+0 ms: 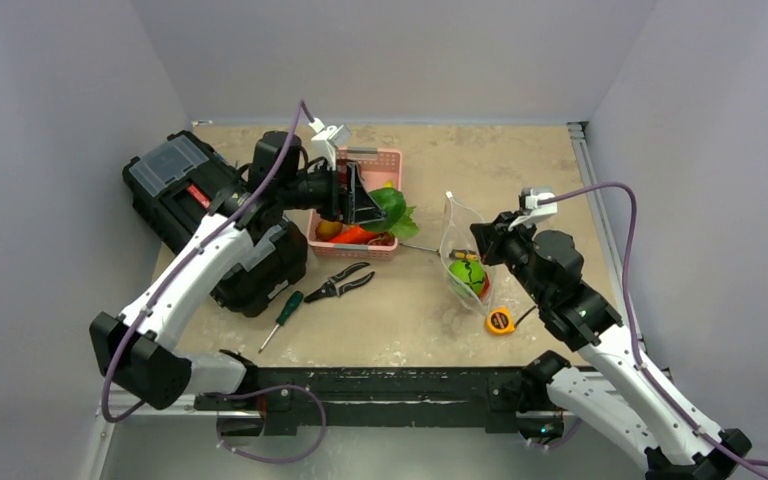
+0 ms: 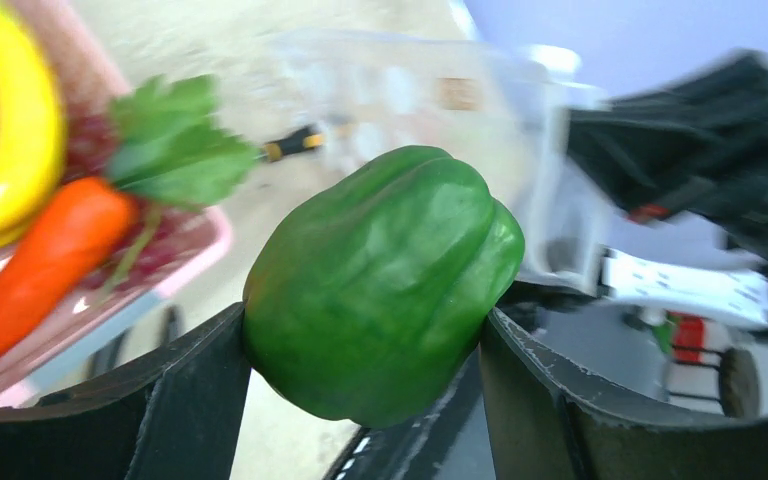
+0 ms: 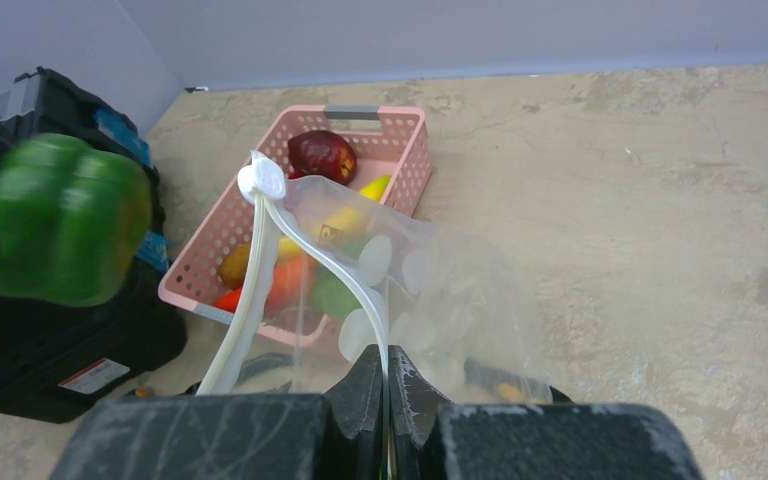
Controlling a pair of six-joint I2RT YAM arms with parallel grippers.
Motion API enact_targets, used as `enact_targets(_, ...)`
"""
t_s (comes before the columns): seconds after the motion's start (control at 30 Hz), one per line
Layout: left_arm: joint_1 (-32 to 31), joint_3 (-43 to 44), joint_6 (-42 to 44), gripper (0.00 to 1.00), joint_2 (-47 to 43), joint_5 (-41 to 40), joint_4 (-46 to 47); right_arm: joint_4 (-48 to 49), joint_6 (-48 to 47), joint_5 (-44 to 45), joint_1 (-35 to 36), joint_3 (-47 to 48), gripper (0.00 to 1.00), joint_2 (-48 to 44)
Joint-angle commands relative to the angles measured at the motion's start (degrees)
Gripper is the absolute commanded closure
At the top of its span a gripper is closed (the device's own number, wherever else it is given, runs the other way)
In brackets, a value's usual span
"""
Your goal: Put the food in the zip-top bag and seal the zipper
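My left gripper (image 2: 360,335) is shut on a green bell pepper (image 2: 385,280), holding it in the air over the near right corner of the pink basket (image 1: 390,160). The same pepper (image 3: 60,220) shows at the left of the right wrist view. To its right the zip-top bag (image 1: 457,235) stands upright with its mouth open. My right gripper (image 3: 387,372) is shut on one strip of the zipper (image 3: 345,270); the other strip (image 3: 245,300) hangs apart from it. A green food item (image 1: 467,275) lies in the bag's bottom.
The basket holds a carrot (image 2: 50,260), a banana (image 2: 20,130), a leafy green (image 2: 175,140) and a dark red fruit (image 3: 322,155). A black toolbox (image 1: 200,210) sits at the left. Pliers (image 1: 340,283), a screwdriver (image 1: 282,315) and a tape measure (image 1: 500,321) lie on the table.
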Motion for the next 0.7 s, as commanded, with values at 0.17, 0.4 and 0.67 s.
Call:
enact_targets(0.17, -13.9, -1.5, -12.7, 0.66, -6.7, 10.5, 21.0, 2.9, -0.6, -2.6, 0.2, 1.8, 1.0, 1.1)
enact_targets(0.4, -21.1, -7.3, -27.2, 0.68, -0.6, 4.8, 46.4, 2.5, 1.1, -3.5, 0.2, 4.2, 1.0, 1.7)
enact_targets(0.67, -22.2, -12.3, -35.6, 0.73, 6.4, -2.5, 60.6, 4.2, 4.1, -4.8, 0.2, 4.9, 1.0, 0.5)
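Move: The green pepper, already in the left fingers, is headed for the zip-top bag's opening, about 13 cm to that hand's right, 5 cm nearer the base and a few centimetres lower. The right gripper stands some 17 cm right and 5 cm back, level with it; the watermelon in the bag is 17 cm right, 6 cm back and 22 cm below. The food basket lies 6 cm ahead, 2 cm left and 24 cm below. From the right hand the opening is 3 cm left, straight level and just below. The pepper, still gripped by the left fingers, is swung right about 15 cm towards the bag opening and the right gripper, first rising nearly 10 cm and drawing back 11 cm, then sinking and easing forward some 3 cm. The wrist turns roughly 30 degrees, bringing the fingers up almost level and pointing right. The right hand keeps its pinch on the bag's zipper edge, drifting only about a centimetre left and up. ##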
